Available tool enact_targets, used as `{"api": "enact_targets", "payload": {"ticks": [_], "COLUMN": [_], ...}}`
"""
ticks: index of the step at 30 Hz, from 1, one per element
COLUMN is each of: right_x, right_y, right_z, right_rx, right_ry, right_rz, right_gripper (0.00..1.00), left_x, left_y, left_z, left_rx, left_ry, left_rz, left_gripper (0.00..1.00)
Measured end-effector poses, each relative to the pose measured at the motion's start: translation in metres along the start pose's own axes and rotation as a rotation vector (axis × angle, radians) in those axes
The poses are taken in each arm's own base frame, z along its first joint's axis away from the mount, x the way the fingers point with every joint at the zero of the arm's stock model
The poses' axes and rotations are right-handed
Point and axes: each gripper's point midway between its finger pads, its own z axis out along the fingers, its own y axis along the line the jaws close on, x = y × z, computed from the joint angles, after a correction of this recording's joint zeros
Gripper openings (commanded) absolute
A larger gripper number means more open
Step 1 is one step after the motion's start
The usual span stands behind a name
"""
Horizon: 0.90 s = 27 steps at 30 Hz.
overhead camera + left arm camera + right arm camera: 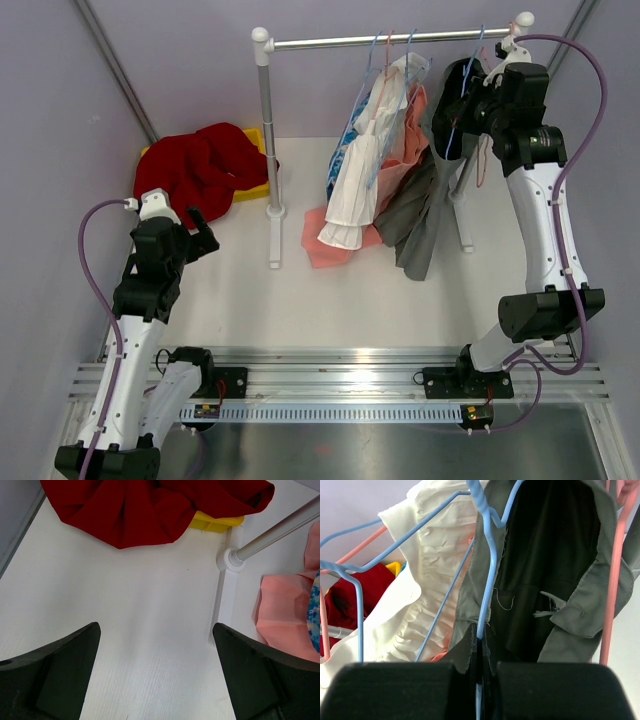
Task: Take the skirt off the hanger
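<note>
The grey skirt [425, 215] hangs from a blue wire hanger [462, 95] at the right end of the rail [390, 41]. In the right wrist view the skirt [580, 615] drapes open, showing its dark lining. The blue hanger [487, 580] runs straight down between my fingers. My right gripper [480, 680] is shut on that wire, with the skirt's frayed grey edge hanging free beside it. My left gripper [156, 630] stands open well above the white table, holding nothing, left of the rack.
White [360, 170] and pink [405, 140] garments hang left of the skirt on further hangers. A pink hanger [612, 580] lies right of it. A red cloth [150, 505] covers a yellow bin [215, 522]. The rack's post foot [231, 559] stands near my left gripper.
</note>
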Motion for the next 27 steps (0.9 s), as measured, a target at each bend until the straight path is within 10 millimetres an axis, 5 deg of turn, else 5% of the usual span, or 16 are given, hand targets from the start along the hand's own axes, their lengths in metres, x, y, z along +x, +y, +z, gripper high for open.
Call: {"api": "enact_targets", "payload": {"ticks": [12, 17, 22, 26, 27], "right_x": [-0.008, -0.031, -0.035, -0.017, -0.011], "right_y": [0.021, 0.044, 0.053, 0.050, 0.048], "right_z": [-0.011, -0.024, -0.031, -0.032, -0.032], "right_rx": [-0.086, -0.175, -0.213, -0.213, -0.210], "right_ry": [0.013, -0.024, -0.033, 0.006, 0.018], "right_rz": [0.027, 0.044, 0.055, 0.079, 0.088], "right_gripper": [0.00, 0.00, 0.00, 0.00, 0.00], "left_x": [-0.001, -0.033, -0.094, -0.130, -0.128], "left_y": [-0.002, -0.021, -0.076, -0.152, -0.185], "left_z": [0.001, -0.003, -0.031, -0.084, -0.107], "left_rx": [0.005, 0.060, 0.304, 0.650, 0.789], "left_ry": [0.008, -0.025, -0.122, -0.194, -0.192], "left_rz": [0.001, -0.007, -0.011, 0.045, 0.083], "left_gripper": [0.99, 0.99, 0.99, 0.99, 0.99]}}
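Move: The right hand already pinches the blue hanger's wire; the hook over the rail is about 9 cm ahead, level sideways and 13 cm up. The gray skirt's middle hangs some 18 cm below the hand, 3 cm back and 3 cm left; the white dress is about 18 cm left, level fore-and-aft, 10 cm lower, and an empty pink hanger 6 cm right and 5 cm ahead. From the left hand the gray skirt lies about 46 cm right and 15 cm ahead, near its height. Keeping the blue hanger pinched between its shut fingers, the right hand lifts it about 6 cm while carrying it some 3.5 cm left towards the white dress, then sinks a couple of centimetres and keeps easing back, its wrist rolling left side up and turning counter-clockwise about 10 degrees each. After a short wait the empty left hand, fingers still wide open, starts rising ever faster, first slightly forward and then sweeping right towards the gray skirt, some 20 cm up and 15 cm right in all, while it swings clockwise about 40 degrees and tips its fingers up towards level. ##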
